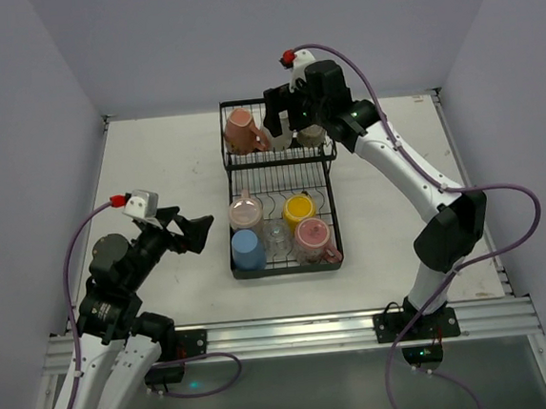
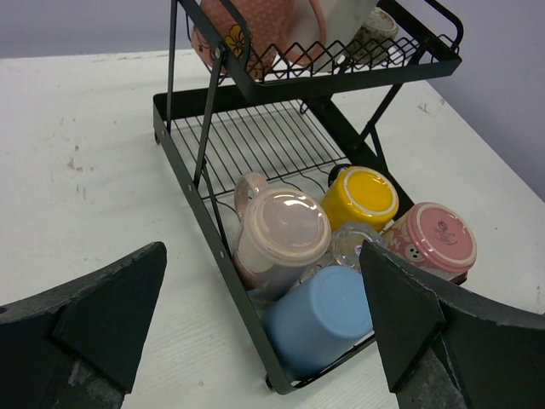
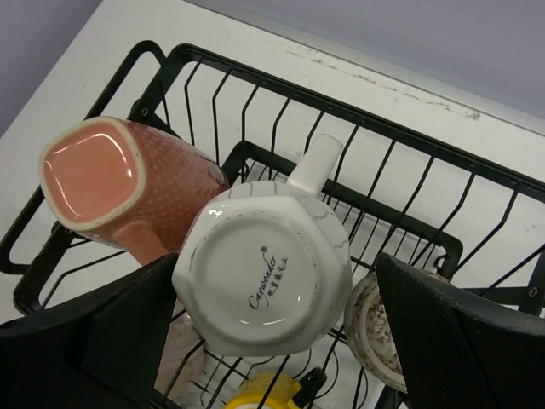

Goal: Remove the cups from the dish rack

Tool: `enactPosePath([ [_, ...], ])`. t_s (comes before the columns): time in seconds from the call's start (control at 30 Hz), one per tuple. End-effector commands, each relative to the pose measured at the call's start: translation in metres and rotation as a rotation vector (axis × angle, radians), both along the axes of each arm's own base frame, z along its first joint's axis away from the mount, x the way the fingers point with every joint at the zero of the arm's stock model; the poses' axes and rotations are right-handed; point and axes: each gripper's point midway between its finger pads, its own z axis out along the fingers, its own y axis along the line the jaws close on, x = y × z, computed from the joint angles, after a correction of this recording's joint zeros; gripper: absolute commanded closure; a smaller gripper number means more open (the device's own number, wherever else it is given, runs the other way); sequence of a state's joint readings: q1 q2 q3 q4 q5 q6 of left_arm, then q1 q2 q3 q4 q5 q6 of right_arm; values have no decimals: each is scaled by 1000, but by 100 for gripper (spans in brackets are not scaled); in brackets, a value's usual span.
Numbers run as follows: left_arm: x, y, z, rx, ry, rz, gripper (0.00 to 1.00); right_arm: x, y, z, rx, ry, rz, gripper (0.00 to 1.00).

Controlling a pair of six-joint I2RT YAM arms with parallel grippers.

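Observation:
The black wire dish rack (image 1: 288,271) stands mid-table. On its upper shelf lie a salmon-pink mug (image 3: 111,183), a white mug (image 3: 264,294) bottom-up, and a small grey-beige cup (image 3: 372,328). My right gripper (image 3: 278,258) is open just above the white mug, one finger on each side of it. The lower tier holds a pale pink-based cup (image 2: 281,230), a yellow cup (image 2: 362,196), a clear glass (image 2: 349,243), a pink patterned cup (image 2: 434,243) and a blue cup (image 2: 328,319). My left gripper (image 2: 263,249) is open and empty, left of the rack's near end, facing these cups.
Bare white tabletop (image 1: 170,175) lies left of the rack and more (image 1: 389,223) lies right of it under the right arm. Purple walls close the table on three sides. A metal rail (image 1: 294,332) runs along the near edge.

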State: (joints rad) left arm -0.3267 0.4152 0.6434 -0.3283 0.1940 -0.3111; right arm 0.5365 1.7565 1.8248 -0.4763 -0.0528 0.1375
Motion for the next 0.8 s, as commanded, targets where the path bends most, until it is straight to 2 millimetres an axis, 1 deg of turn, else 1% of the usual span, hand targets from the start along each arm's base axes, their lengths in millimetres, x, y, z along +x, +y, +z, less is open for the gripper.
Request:
enactPosePath([
  [0.0,-1,-3,8,-2,-22,-20,0,4,2,5,-20,-32,-20,1],
  [0.07,0,-3,7,-2,-17,-20,0,8,7,-2,-24,-30,-18,1],
  [0.17,0,-2,7,-1,-18,-18,0,16,7,-6,-42,-44,-54,1],
  [0.2,0,-2,8,-1,-20,-15,0,19,5,-3,-40,-62,-69,2],
  [0.27,0,-2,7,-3,-15,-15,0,20,6,-5,-42,-65,-71,14],
  [0.3,0,-2,8,-3,-17,-13,0,20,6,-3,-41,-70,-76,24],
  [0.33,1,-2,7,-4,-14,-12,0,20,7,-3,-39,-72,-78,35],
  [0.37,1,-2,8,-7,-14,-10,0,19,6,1,-32,-83,-83,51],
  [0.4,1,-2,9,-10,-14,-10,0,18,6,16,-6,-122,-88,56],
  [0.43,1,-3,10,-13,-18,-13,0,16,4,18,4,-131,-98,59],
  [0.47,1,-4,11,-19,-17,-17,0,14,4,28,24,-152,-102,67],
  [0.5,2,-4,14,-25,-26,-17,0,10,1,48,62,-194,-109,71],
  [0.57,3,-6,16,-44,-22,-20,0,6,-3,71,116,-235,-131,80],
  [0.6,3,-8,19,-56,-25,-27,0,5,-5,86,151,-269,-141,82],
  [0.63,3,-10,26,-72,-40,-34,0,-2,-9,105,197,-299,-149,84],
  [0.67,2,-13,31,-99,-34,-50,0,-4,-13,116,226,-321,-164,86],
  [0.7,-1,-16,43,-121,-52,-67,0,-6,-15,133,273,-362,-173,87],
  [0.73,-2,-19,53,-142,-73,-83,0,-12,-18,146,320,-376,-180,88],
  [0.77,-5,-24,60,-173,-68,-114,0,-15,-19,154,348,-390,-185,88],
])
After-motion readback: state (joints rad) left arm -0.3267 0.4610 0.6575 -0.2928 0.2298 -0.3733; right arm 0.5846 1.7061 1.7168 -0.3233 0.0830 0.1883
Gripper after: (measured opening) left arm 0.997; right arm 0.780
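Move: The upturned white mug on the rack's top shelf lies just ahead of the open right fingers, about 3 cm farther out, 2 cm to their left and 4 cm below. From that hand the salmon mug is some 11 cm left and 3 cm ahead, about as low as the white one, and the small patterned cup about 5 cm right, 1 cm ahead and 6 cm below. For the idle left hand the white mug is roughly 24 cm ahead, 19 cm right and about level. The right hand eases down about 2 cm, edging forward and left so that its open fingers straddle the white mug between the salmon mug and the patterned cup, then closes partway and pinches the mug by its sides near the upturned base. With that grip kept it rises some 3 cm off its lowest point, drawing back about a centimetre while the wrist tips the fingers up and turns slightly clockwise, roughly 5 degrees each. ##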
